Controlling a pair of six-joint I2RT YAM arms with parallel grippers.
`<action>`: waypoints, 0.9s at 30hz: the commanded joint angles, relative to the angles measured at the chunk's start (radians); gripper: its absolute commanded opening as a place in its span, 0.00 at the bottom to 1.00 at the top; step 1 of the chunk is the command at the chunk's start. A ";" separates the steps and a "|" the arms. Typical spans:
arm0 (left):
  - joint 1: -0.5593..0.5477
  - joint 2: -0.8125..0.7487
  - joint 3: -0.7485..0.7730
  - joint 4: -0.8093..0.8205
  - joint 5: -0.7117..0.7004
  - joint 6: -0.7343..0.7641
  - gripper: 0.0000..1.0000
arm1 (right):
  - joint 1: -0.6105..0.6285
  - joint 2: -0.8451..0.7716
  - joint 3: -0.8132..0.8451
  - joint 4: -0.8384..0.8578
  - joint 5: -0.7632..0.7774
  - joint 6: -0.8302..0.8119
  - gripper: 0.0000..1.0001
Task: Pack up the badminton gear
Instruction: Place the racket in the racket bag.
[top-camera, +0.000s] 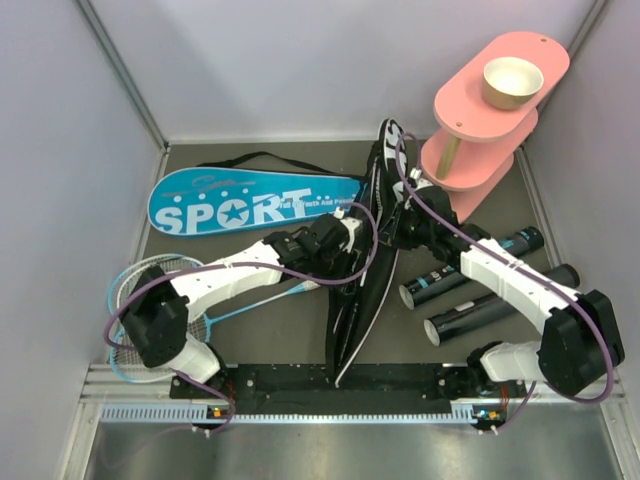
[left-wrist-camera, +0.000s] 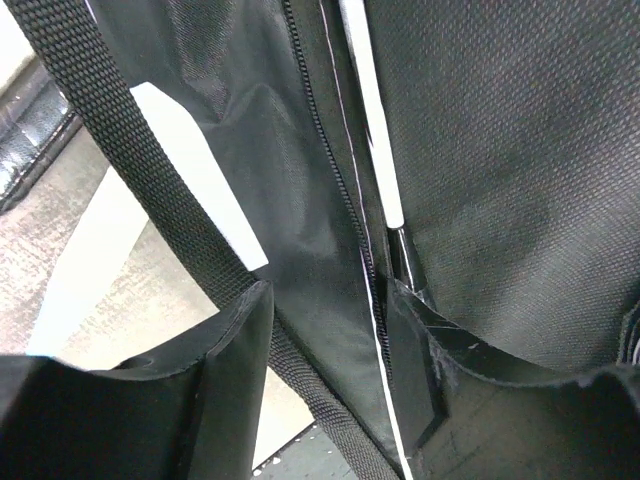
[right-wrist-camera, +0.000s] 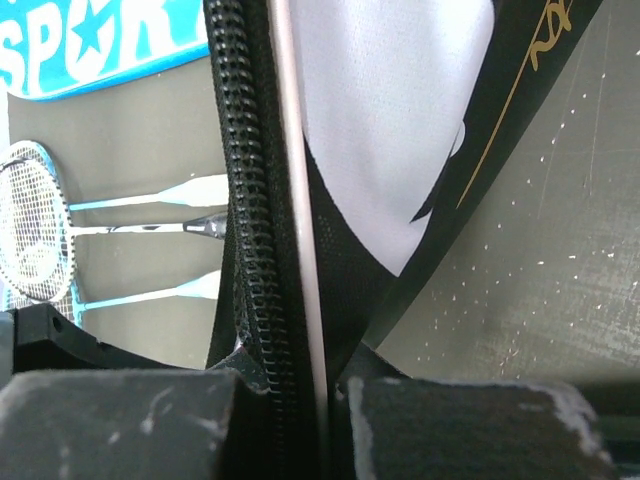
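The black racket bag (top-camera: 360, 290) stands on its edge down the middle of the table. My right gripper (top-camera: 405, 228) is shut on its zipper edge (right-wrist-camera: 250, 200), pinching the piping between both pads (right-wrist-camera: 300, 395). My left gripper (top-camera: 350, 228) is on the bag's other side, open, with the bag's fabric and zipper (left-wrist-camera: 330, 160) between its spread fingers (left-wrist-camera: 330, 350). A black webbing strap (left-wrist-camera: 170, 200) crosses in front of the left finger. The blue SPORT bag (top-camera: 250, 205) lies flat at the back left. Blue rackets (top-camera: 150, 290) lie at the near left. Two black tubes (top-camera: 470, 272) (top-camera: 500, 312) lie at the right.
A pink three-tier stand (top-camera: 480, 130) stands at the back right with a tan bowl (top-camera: 512, 82) on its top tier. Walls close in the left, back and right sides. The blue bag (right-wrist-camera: 90, 50) and rackets (right-wrist-camera: 40, 230) show behind the zipper in the right wrist view.
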 joint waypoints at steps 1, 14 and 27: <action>-0.030 -0.011 -0.011 0.041 -0.030 -0.005 0.52 | 0.005 -0.050 0.065 0.074 -0.004 -0.012 0.00; -0.087 -0.022 0.116 -0.019 -0.220 0.043 0.00 | 0.007 -0.033 0.033 0.051 0.083 -0.105 0.00; -0.130 -0.347 -0.270 0.325 -0.463 -0.197 0.00 | 0.004 0.022 0.097 -0.003 0.207 -0.154 0.00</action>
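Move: Just below the open left fingers, roughly 1 cm back, 1 cm right and 2 cm down, is the near zip edge of the black racket bag. The shaft of the racket already in the bag lies about 3 cm ahead, 3 cm right and 4 cm below this hand; a white racket handle lies on the table some 6 cm left, level fore and aft, and 9 cm down. From the right hand, shut on the opposite edge, that near zip edge is about 12 cm back, 7 cm left and 5 cm lower. Sinking about 2 cm while easing back and right, the left hand shuts its open fingers on the near zip edge, then hauls it up some 11 cm and a little left, tilting its fingertips up and forward. The right hand keeps its pinch on the other edge, shifting about 3 cm right and slightly forward, with its left side dropping about 10 degrees. ##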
